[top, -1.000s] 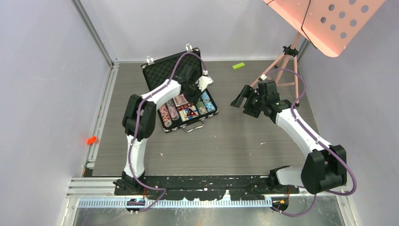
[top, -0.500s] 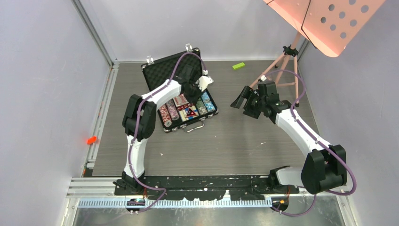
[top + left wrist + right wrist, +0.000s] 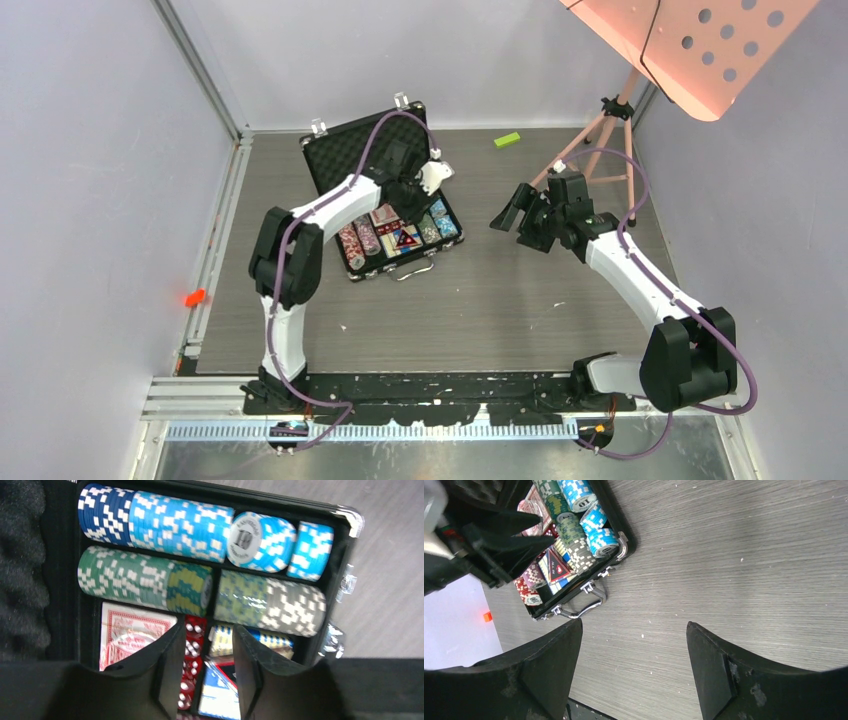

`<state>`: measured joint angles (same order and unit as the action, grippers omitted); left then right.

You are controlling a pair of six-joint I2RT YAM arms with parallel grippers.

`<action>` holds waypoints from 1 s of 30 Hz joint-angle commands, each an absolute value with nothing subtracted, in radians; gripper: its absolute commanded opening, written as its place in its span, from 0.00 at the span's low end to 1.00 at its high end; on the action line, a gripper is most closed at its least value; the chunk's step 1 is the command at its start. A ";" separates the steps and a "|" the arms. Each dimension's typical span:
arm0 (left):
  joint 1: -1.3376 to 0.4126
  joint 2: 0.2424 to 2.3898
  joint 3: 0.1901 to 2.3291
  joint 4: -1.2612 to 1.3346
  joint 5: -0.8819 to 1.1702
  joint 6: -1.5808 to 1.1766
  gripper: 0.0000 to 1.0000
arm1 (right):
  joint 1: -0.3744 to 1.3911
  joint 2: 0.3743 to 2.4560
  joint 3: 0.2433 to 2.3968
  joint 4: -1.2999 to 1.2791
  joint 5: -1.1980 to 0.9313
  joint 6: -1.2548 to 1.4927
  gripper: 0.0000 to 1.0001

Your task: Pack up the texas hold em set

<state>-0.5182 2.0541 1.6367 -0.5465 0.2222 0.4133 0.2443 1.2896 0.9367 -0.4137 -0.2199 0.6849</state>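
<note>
The black briefcase (image 3: 345, 150) lies open at the back left of the table, its foam lid leaning back. Rows of striped poker chips (image 3: 180, 525) fill its tray, beside a red-backed card deck (image 3: 130, 635) and a row of red dice (image 3: 192, 645). My left gripper (image 3: 208, 626) hovers low over the tray, right above the dice, with its jaws apart and nothing between them. My right gripper (image 3: 634, 622) hangs open over bare table to the right of the case, whose silver handle (image 3: 584, 607) faces the front of the table.
A small green block (image 3: 507, 140) lies at the back of the table. A pink tripod stand (image 3: 600, 150) with a perforated pink panel (image 3: 700, 40) stands at the back right. A small red object (image 3: 195, 297) sits on the left rail. Walls close in both sides.
The left gripper's jaws have spread apart over the dice, and the left arm's elbow has swung a little to the left. The right arm has not moved.
</note>
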 commanded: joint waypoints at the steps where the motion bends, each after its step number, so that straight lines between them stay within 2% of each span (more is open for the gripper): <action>1: -0.546 1.849 1.543 -0.450 0.216 0.352 0.46 | 0.238 1.273 0.987 -0.423 -0.205 0.635 0.83; 4: -0.546 1.767 1.481 -0.405 0.192 0.325 0.51 | 0.238 1.265 0.998 -0.429 -0.187 0.615 0.83; 9: -0.546 1.702 1.453 -0.406 0.084 0.182 0.54 | 0.238 1.249 1.006 -0.421 -0.169 0.600 0.83; 16: -0.523 1.616 1.341 -0.278 -0.224 -0.058 0.61 | 0.238 1.285 1.032 -0.323 -0.201 0.659 0.82; 19: -0.462 1.553 1.319 -0.221 -0.188 -0.135 0.65 | 0.237 1.304 1.073 -0.310 -0.238 0.682 0.81; 22: -0.357 1.531 1.330 -0.176 -0.052 -0.266 0.67 | 0.238 1.286 1.085 -0.323 -0.230 0.676 0.81; 25: -0.254 1.573 1.422 -0.223 0.058 -0.361 0.67 | 0.238 1.260 1.079 -0.341 -0.218 0.659 0.80; 30: -0.187 1.688 1.621 -0.295 0.071 -0.373 0.67 | 0.238 1.258 1.066 -0.360 -0.225 0.659 0.80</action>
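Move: From the left hand, low over the case with nothing held, the open lid's middle is about 8 cm ahead, 8 cm left and 5 cm higher. The red dice lie just under its fingertips. The red card deck is some 5 cm left and 1 cm ahead, the green chips 3 cm right and 1 cm ahead, all about 3 cm below. From the right hand the lid is roughly 14 cm ahead, 33 cm left and slightly lower. Left hand rises about 18 cm, swinging left towards the lid's upper edge, opening, turning counter-clockwise; right rises 5 cm. ##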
